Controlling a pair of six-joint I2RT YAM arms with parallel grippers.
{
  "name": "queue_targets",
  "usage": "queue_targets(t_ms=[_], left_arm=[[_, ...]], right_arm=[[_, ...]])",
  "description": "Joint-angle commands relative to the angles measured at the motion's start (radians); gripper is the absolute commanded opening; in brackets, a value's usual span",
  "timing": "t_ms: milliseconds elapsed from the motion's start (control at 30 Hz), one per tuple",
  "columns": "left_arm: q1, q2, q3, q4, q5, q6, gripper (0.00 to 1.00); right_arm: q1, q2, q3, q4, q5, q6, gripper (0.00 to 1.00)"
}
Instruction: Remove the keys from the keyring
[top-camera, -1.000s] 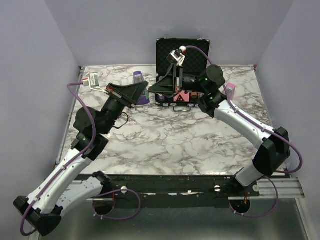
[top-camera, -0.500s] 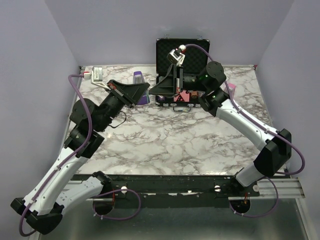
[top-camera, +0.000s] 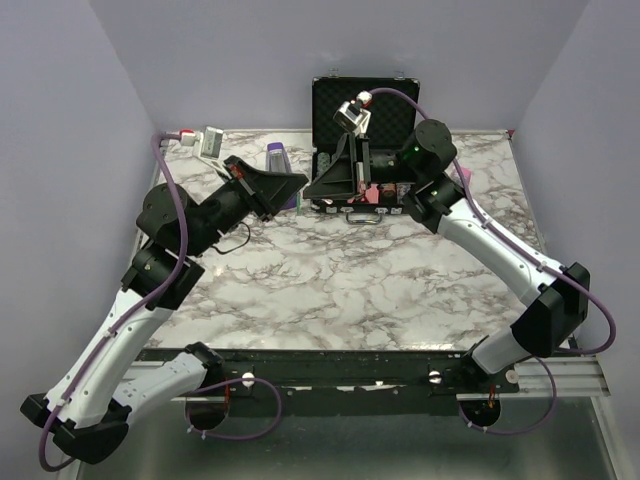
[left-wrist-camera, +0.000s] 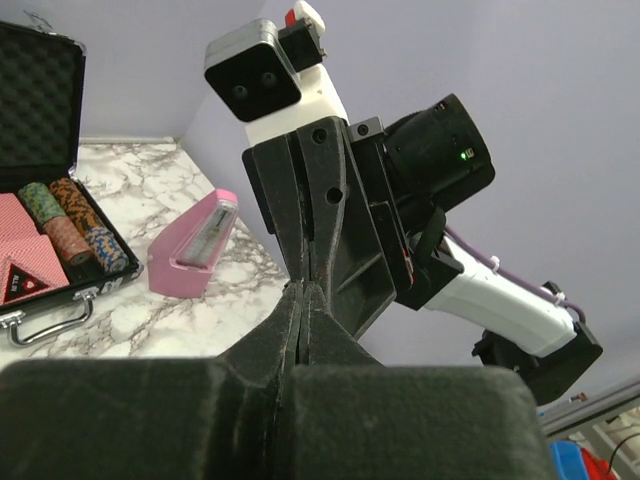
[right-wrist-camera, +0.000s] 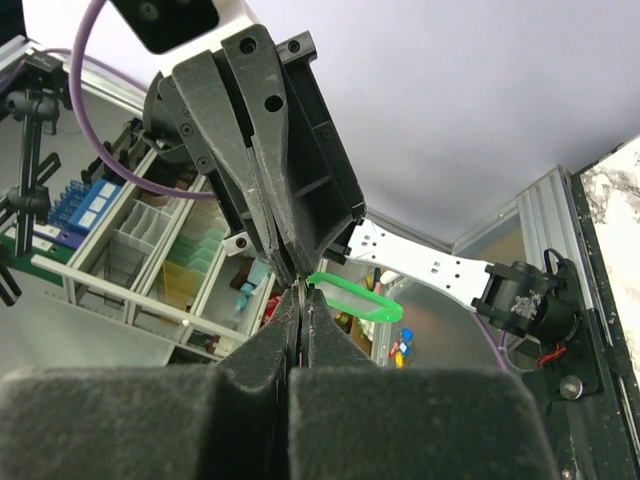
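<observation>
My two grippers meet tip to tip in the air in front of the poker-chip case (top-camera: 378, 108). The left gripper (top-camera: 301, 181) is shut. The right gripper (top-camera: 311, 187) is shut too. In the right wrist view the keyring's green oval tag (right-wrist-camera: 356, 298) sticks out from the meeting point. A thin silver key (right-wrist-camera: 303, 298) shows edge-on, pinched between the right gripper (right-wrist-camera: 303, 293) jaws. The left gripper (right-wrist-camera: 284, 270) is closed at the tag's ring end. In the left wrist view my left gripper (left-wrist-camera: 303, 290) faces the right one, and tag and key are hidden.
The open black case (left-wrist-camera: 38, 160) holds chips and red cards. A purple metronome-shaped object (top-camera: 277, 160) stands behind the left gripper. A pink one (left-wrist-camera: 195, 245) lies right of the case. The marble table (top-camera: 350, 280) is walled by purple panels.
Both arms shifted slightly toward the front with their tips still together. The left wrist turned. Both grippers stayed shut.
</observation>
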Motion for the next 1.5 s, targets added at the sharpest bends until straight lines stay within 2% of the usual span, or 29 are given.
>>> queue_targets(t_ms=[0, 433, 600, 700, 800, 833, 967, 1133, 1300, 1467], left_arm=[[-0.027, 0.072, 0.036, -0.103, 0.264, 0.048, 0.0], [-0.025, 0.101, 0.061, -0.125, 0.295, 0.053, 0.0], [-0.025, 0.153, 0.191, -0.213, 0.255, 0.063, 0.01], [-0.018, 0.184, 0.294, -0.284, 0.201, 0.083, 0.14], [0.011, 0.199, 0.352, -0.298, 0.204, 0.085, 0.29], [0.022, 0.199, 0.361, -0.299, 0.201, 0.083, 0.37], [0.079, 0.185, 0.372, -0.286, 0.177, 0.063, 0.59], [0.157, 0.132, 0.333, -0.208, 0.178, 0.027, 0.77], [0.179, 0.06, 0.247, -0.131, 0.16, -0.012, 0.83], [0.183, -0.032, 0.086, 0.045, 0.111, -0.134, 0.84]], right_arm=[[0.028, 0.006, 0.026, -0.047, 0.015, -0.03, 0.01], [0.031, 0.006, 0.028, -0.087, 0.009, -0.067, 0.01], [0.031, 0.006, 0.034, -0.097, 0.012, -0.083, 0.01], [0.031, 0.008, 0.048, -0.105, 0.017, -0.093, 0.01], [0.031, 0.006, 0.057, -0.107, 0.02, -0.099, 0.01], [0.031, 0.008, 0.058, -0.107, 0.021, -0.099, 0.01], [0.031, 0.011, 0.072, -0.11, 0.027, -0.109, 0.01], [0.031, 0.017, 0.092, -0.11, 0.043, -0.121, 0.01], [0.03, 0.028, 0.121, -0.108, 0.055, -0.124, 0.01], [0.031, 0.052, 0.17, -0.055, 0.067, -0.089, 0.01]])
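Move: The keyring sits between the meeting fingertips, about 1 cm to the right of the left hand and 1 cm to the left of the right hand, level with both. Its green tag hangs some 3 cm below. From the left hand, the purple dispenser lies roughly 35 cm ahead and 8 cm left, and the chip case about 34 cm ahead and 15 cm right, both some 42 cm lower. The left fingers open wide, rising about 5 cm and finally drawing left, while the right keeps the keyring pinched. ##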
